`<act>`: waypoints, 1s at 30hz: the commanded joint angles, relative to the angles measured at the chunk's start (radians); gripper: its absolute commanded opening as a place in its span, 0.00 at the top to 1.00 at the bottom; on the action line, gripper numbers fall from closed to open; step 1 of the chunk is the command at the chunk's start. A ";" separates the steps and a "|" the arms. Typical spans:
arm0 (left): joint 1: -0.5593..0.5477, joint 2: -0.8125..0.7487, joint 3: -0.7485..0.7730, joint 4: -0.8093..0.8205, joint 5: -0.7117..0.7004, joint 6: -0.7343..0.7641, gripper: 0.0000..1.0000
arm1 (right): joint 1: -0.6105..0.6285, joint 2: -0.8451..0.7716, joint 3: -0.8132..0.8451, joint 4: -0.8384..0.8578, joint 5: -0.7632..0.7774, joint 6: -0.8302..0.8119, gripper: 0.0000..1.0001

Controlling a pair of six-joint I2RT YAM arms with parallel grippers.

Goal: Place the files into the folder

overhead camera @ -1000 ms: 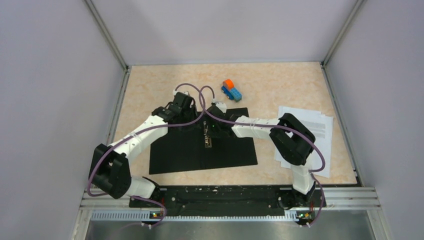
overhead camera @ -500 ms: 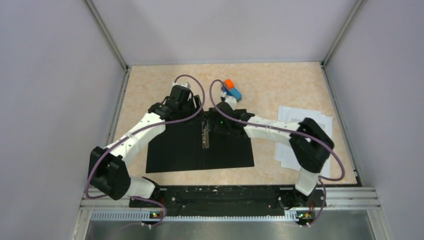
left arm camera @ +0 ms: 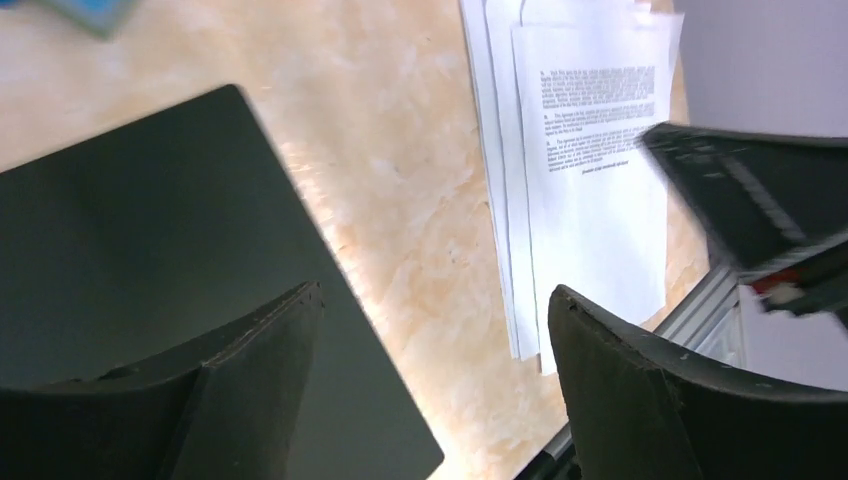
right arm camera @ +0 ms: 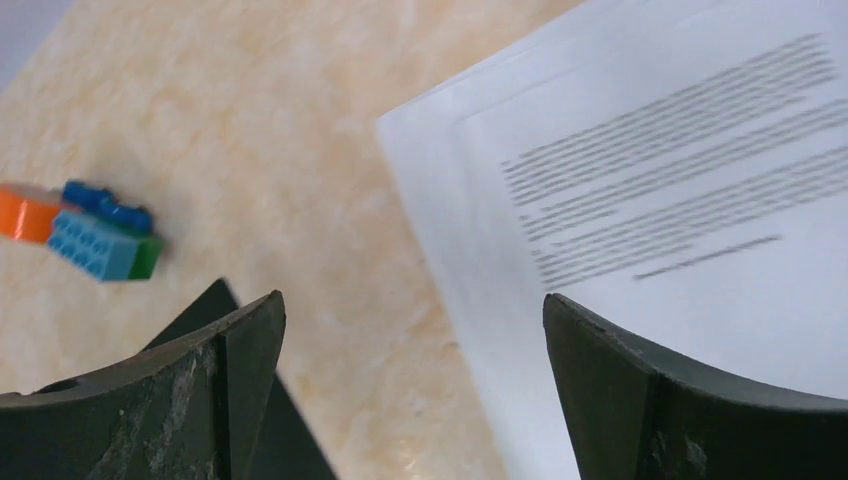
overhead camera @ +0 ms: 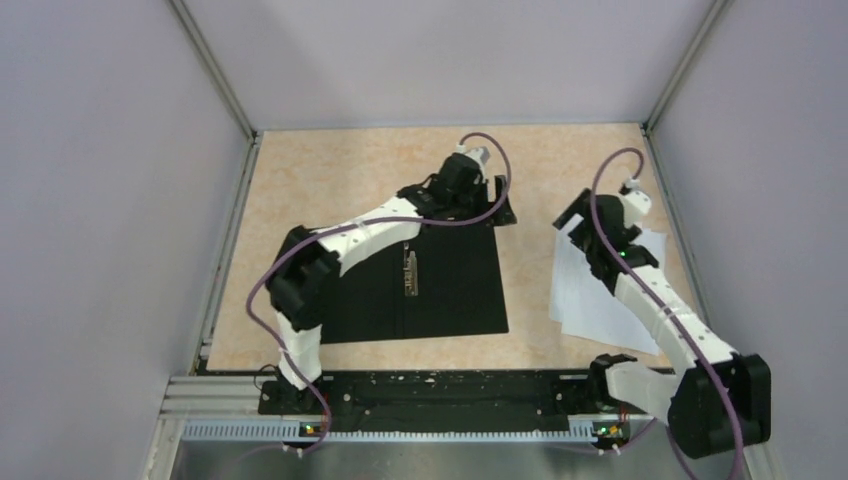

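The folder lies open and flat, black inside up, with its metal clip strip along the middle fold. The files, a loose stack of white printed sheets, lie on the table to its right. My left gripper hangs open over the folder's far right corner; in the left wrist view its jaws frame the folder edge and bare table, with the files beyond. My right gripper is open above the files' far left corner, and nothing is between its jaws.
A small blue-and-orange toy truck stands on the table beyond the folder, hidden under the left arm in the top view. Grey walls close in the left, back and right sides. A metal rail runs along the near edge.
Both arms left the folder's middle fold: the left swung right to its far right corner, the right drew back over the files. Both grippers opened. The folder now lies flat.
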 commanded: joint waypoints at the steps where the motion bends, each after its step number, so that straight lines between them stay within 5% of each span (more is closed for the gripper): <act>1: -0.073 0.163 0.160 0.079 0.056 0.071 0.12 | -0.186 -0.149 -0.074 -0.045 0.025 -0.071 0.01; 7: -0.137 0.364 0.341 0.081 0.089 0.103 0.11 | -0.492 -0.194 -0.141 -0.048 -0.038 -0.098 0.01; 14: -0.190 0.523 0.460 0.049 0.072 0.149 0.09 | -0.709 -0.147 -0.222 -0.006 -0.147 -0.061 0.01; 30: -0.217 0.650 0.576 -0.070 -0.005 0.112 0.08 | -0.951 -0.036 -0.330 0.116 -0.317 -0.142 0.01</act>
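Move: The files lie down on my right from both hands. From my left hand their middle is some 25 cm to the right and 12 cm back, about 17 cm below; from my right hand, roughly 12 cm right, 13 cm back and 14 cm below. The open folder's middle is about 21 cm left of my left hand and 12 cm back; the toy car is some 11 cm ahead of that hand and 7 cm left. I bring both open hands to opposite sides of the files. My right hand swings about 21 cm right, level at first, then back and down, turning some 40 degrees clockwise to the right-hand edge. My left hand goes about 16 cm right while sinking nearly as far, turning some 20 degrees clockwise, to stop low over the left edge, touching nothing that can be seen. ##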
